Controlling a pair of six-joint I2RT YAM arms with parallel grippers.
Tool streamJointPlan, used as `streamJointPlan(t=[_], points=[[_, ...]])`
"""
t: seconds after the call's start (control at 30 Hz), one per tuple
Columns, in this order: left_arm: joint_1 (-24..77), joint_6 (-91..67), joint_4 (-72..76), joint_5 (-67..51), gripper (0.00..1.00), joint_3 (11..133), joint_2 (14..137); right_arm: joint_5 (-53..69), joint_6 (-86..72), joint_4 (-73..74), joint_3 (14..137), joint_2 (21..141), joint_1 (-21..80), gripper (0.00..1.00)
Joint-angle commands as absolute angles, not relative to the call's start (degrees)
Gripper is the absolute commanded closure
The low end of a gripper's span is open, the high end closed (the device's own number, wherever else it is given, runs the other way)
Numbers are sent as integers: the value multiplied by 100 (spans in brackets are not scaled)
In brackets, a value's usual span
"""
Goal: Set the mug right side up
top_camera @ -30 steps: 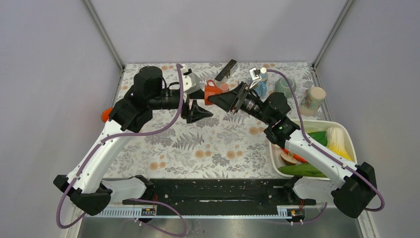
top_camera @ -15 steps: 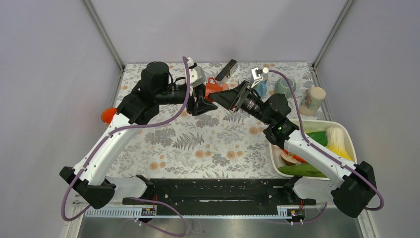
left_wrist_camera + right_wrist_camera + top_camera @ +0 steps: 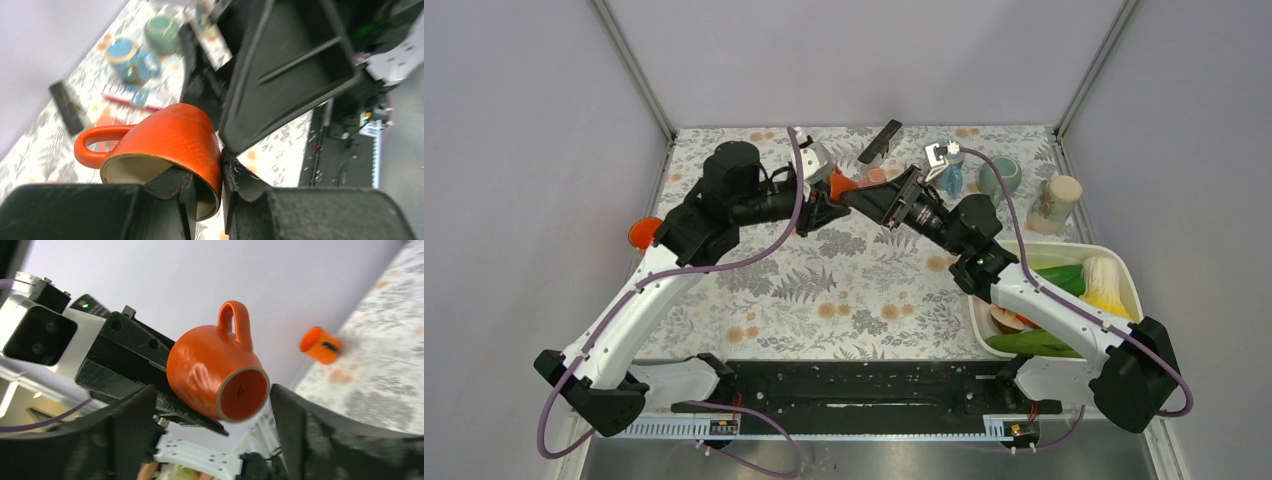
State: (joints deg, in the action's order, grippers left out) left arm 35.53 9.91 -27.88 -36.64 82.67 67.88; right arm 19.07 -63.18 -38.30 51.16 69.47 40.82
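Observation:
An orange mug [image 3: 840,185] hangs in the air above the back of the table, lying sideways with its handle up. In the left wrist view the mug [image 3: 170,135] has its rim wall pinched by my left gripper [image 3: 207,175], one finger inside the mouth and one outside. My left gripper [image 3: 827,200] is shut on that rim. In the right wrist view the mug's base [image 3: 242,392] faces the camera. My right gripper [image 3: 212,396] stands open, with gaps between its fingers and the mug. The right gripper [image 3: 866,196] faces the left one.
At the back right stand a blue mug [image 3: 950,178], a green cup [image 3: 1000,175] and a pale floral cup [image 3: 1054,203]. A black bar [image 3: 880,141] lies at the back. A white tray [image 3: 1127,288] of vegetables sits on the right. A small orange cup [image 3: 641,233] is at the left.
My left gripper has come in to the mug and shut on its rim. My right gripper's jaws have widened off the mug's sides.

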Motion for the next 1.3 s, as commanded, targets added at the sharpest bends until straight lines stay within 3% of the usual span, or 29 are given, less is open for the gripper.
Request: streamJointPlan(t=[0.0, 0.23, 0.4, 0.6, 1.27], points=[[3458, 1397, -3289, -1680, 100, 7867, 6516, 1008, -5491, -3046, 4869, 6609, 4079, 1], [2849, 1802, -4229, -1356, 100, 7507, 6780, 619, -4819, -2409, 4776, 6659, 4037, 1], [1410, 2634, -4721, -551, 100, 7542, 7730, 305, -3655, -867, 5141, 6674, 4042, 1], [170, 3261, -5064, -315, 100, 8061, 9192, 519, -3326, -570, 5002, 6662, 4041, 1], [-856, 4257, -4685, -378, 100, 8135, 10873, 321, -3172, -43, 4820, 6619, 4041, 1]])
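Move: Down to the left of the left hand, which already holds the small red mug, the free spot in the clear tray lies about 36 cm left, 15 cm ahead and 36 cm below. The orange mug stands some 11 cm to the left of that spot, level with it. The upside-down pink mug is about 29 cm ahead of the left hand, 9 cm left and 33 cm below. From the right hand, the spot is roughly 41 cm left, 15 cm ahead and 36 cm below. Keeping its pinch on the red mug's wall, the left hand sweeps some 35 cm left and as far down, with about 14 cm forward, swinging its fingers from pointing right to straight down over the tray, beside the orange mug; it slows over the last part. The right hand spreads its fingers fully and withdraws from the mug's base, sinking about 18 cm and tipping its fingers down some 40 degrees. ##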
